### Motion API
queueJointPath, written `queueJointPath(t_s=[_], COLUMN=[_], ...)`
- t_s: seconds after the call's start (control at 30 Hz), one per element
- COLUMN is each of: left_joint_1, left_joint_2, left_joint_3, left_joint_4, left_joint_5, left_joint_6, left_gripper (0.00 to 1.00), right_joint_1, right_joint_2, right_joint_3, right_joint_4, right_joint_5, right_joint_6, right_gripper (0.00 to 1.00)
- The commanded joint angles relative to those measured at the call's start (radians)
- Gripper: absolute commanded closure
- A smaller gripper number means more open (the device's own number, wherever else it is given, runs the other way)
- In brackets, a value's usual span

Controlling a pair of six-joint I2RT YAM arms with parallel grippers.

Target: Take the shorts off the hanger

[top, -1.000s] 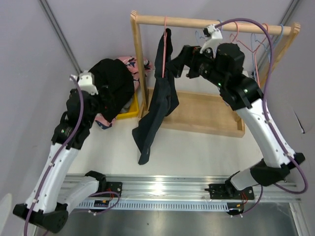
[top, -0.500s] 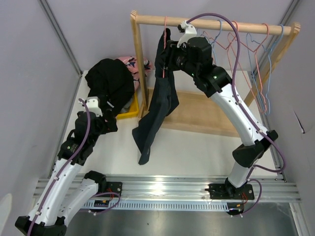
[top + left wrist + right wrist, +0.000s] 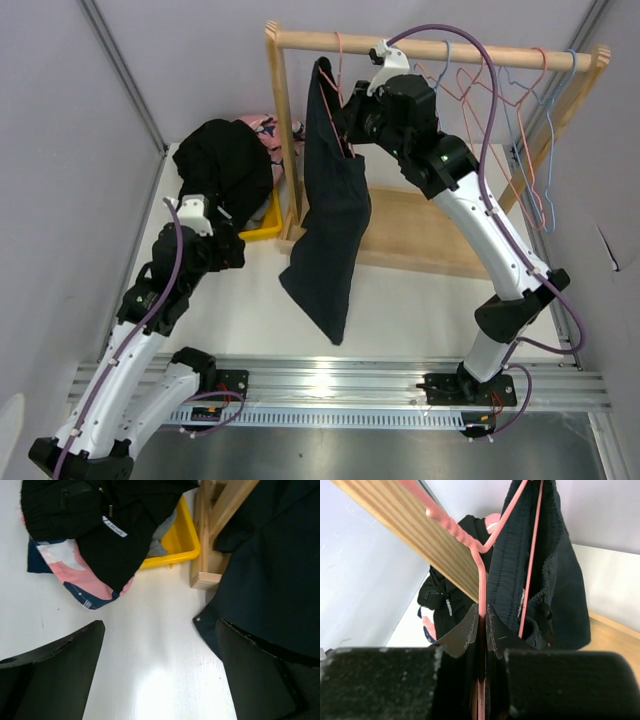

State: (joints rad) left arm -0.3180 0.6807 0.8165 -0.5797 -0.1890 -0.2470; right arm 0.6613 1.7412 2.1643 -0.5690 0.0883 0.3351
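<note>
A dark charcoal pair of shorts (image 3: 335, 220) hangs on a pink wire hanger (image 3: 338, 50) from the wooden rail (image 3: 420, 45). My right gripper (image 3: 352, 125) is shut on the hanger's wire (image 3: 480, 580) just below the rail (image 3: 420, 535), with the shorts' waistband (image 3: 560, 580) right beside it. My left gripper (image 3: 228, 252) is open and empty, low over the white table (image 3: 160, 645), with the shorts' hem (image 3: 270, 570) at its right finger (image 3: 265, 675). Black shorts (image 3: 225, 165) and pink patterned shorts (image 3: 85, 580) lie piled on a yellow bin (image 3: 182, 540).
Several empty wire hangers (image 3: 500, 90) hang on the right part of the rail. The rack has a wooden upright (image 3: 285, 130) and a wooden base tray (image 3: 430, 235). Grey walls close in on both sides.
My right gripper moved left along the rail and closed on the pink hanger; the shorts now hang wider and flatter. My left arm pulled back from the pile and came down over the table.
</note>
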Motion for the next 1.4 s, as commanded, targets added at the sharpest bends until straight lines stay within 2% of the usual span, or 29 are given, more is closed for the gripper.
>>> queueJointPath(t_s=[0.0, 0.13, 0.23, 0.3, 0.33, 0.47, 0.53, 0.83, 1.13, 1.2, 1.23, 1.3, 1.33, 1.37], left_joint_1=[-0.059, -0.272, -0.522, -0.62, -0.713, -0.913, -0.966, -1.029, -1.037, -1.037, -1.037, -1.037, -1.037, -1.037], left_joint_2=[0.011, 0.069, 0.135, 0.167, 0.202, 0.318, 0.379, 0.502, 0.594, 0.615, 0.638, 0.658, 0.672, 0.677], left_joint_3=[0.094, 0.261, 0.361, 0.403, 0.424, 0.505, 0.513, 0.559, 0.541, 0.536, 0.536, 0.543, 0.546, 0.546], left_joint_4=[0.053, 0.053, 0.06, 0.075, 0.102, 0.159, 0.191, 0.328, 0.349, 0.357, 0.36, 0.362, 0.365, 0.376], left_joint_5=[0.077, 0.011, -0.075, -0.134, -0.148, -0.242, -0.262, -0.191, -0.282, -0.291, -0.303, -0.325, -0.345, -0.357], left_joint_6=[-0.023, -0.035, -0.064, -0.067, -0.066, -0.045, -0.035, -0.055, -0.049, -0.043, -0.038, -0.038, -0.038, -0.037], left_gripper=[0.01, 0.01, 0.01, 0.01, 0.01, 0.01, 0.01, 0.01, 0.01, 0.1, 0.22, 0.39, 0.59, 0.71], right_joint_1=[0.011, 0.038, 0.069, 0.09, 0.098, 0.145, 0.165, 0.193, 0.193, 0.195, 0.195, 0.195, 0.196, 0.195], right_joint_2=[-0.141, -0.215, -0.245, -0.258, -0.265, -0.279, -0.292, -0.379, -0.407, -0.417, -0.425, -0.43, -0.43, -0.434], right_joint_3=[-0.007, -0.052, -0.067, -0.078, -0.083, -0.095, -0.121, -0.257, -0.264, -0.268, -0.27, -0.27, -0.27, -0.271], right_joint_4=[0.087, 0.113, 0.118, 0.118, 0.116, 0.106, 0.116, 0.169, 0.166, 0.162, 0.166, 0.164, 0.156, 0.155], right_joint_5=[0.044, 0.085, 0.129, 0.156, 0.16, 0.197, 0.208, 0.238, 0.235, 0.235, 0.234, 0.229, 0.229, 0.231], right_joint_6=[-0.005, 0.001, -0.001, 0.002, 0.002, -0.002, -0.004, 0.019, 0.031, 0.042, 0.045, 0.054, 0.058, 0.064], right_gripper=[1.0, 1.0, 1.0, 1.0, 1.0, 1.0, 1.0, 1.0, 1.0, 1.0, 1.0, 1.0, 1.0, 1.0])
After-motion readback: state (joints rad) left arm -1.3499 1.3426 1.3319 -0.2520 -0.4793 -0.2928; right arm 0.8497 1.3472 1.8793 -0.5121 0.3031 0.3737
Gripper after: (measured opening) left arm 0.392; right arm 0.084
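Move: The dark grey shorts hang on the pink hanger, the wire of which the right gripper already grips. Their middle lies about 25 cm to the left hand's right, 6 ahead and 7 above, and from the right hand 3 cm left, 4 back and 14 below. The clothes pile is 25 cm ahead of the left hand, 4 left and 15 below; the rack's left post is 22 ahead, 13 right, 5 above. The empty hangers are some 22 cm right of the right hand, 3 ahead and level in height. The open left gripper meets the lower part of the hanging shorts and starts closing on the cloth, about half shut, after sweeping some 34 cm right, rising and drawing back about 10, turning roughly 45 degrees clockwise and sinking slightly last. The right hand keeps its pinch on the hanger wire and draws it back about 11 cm from the rail, rising, dipping, then rising again, with some drift right. ##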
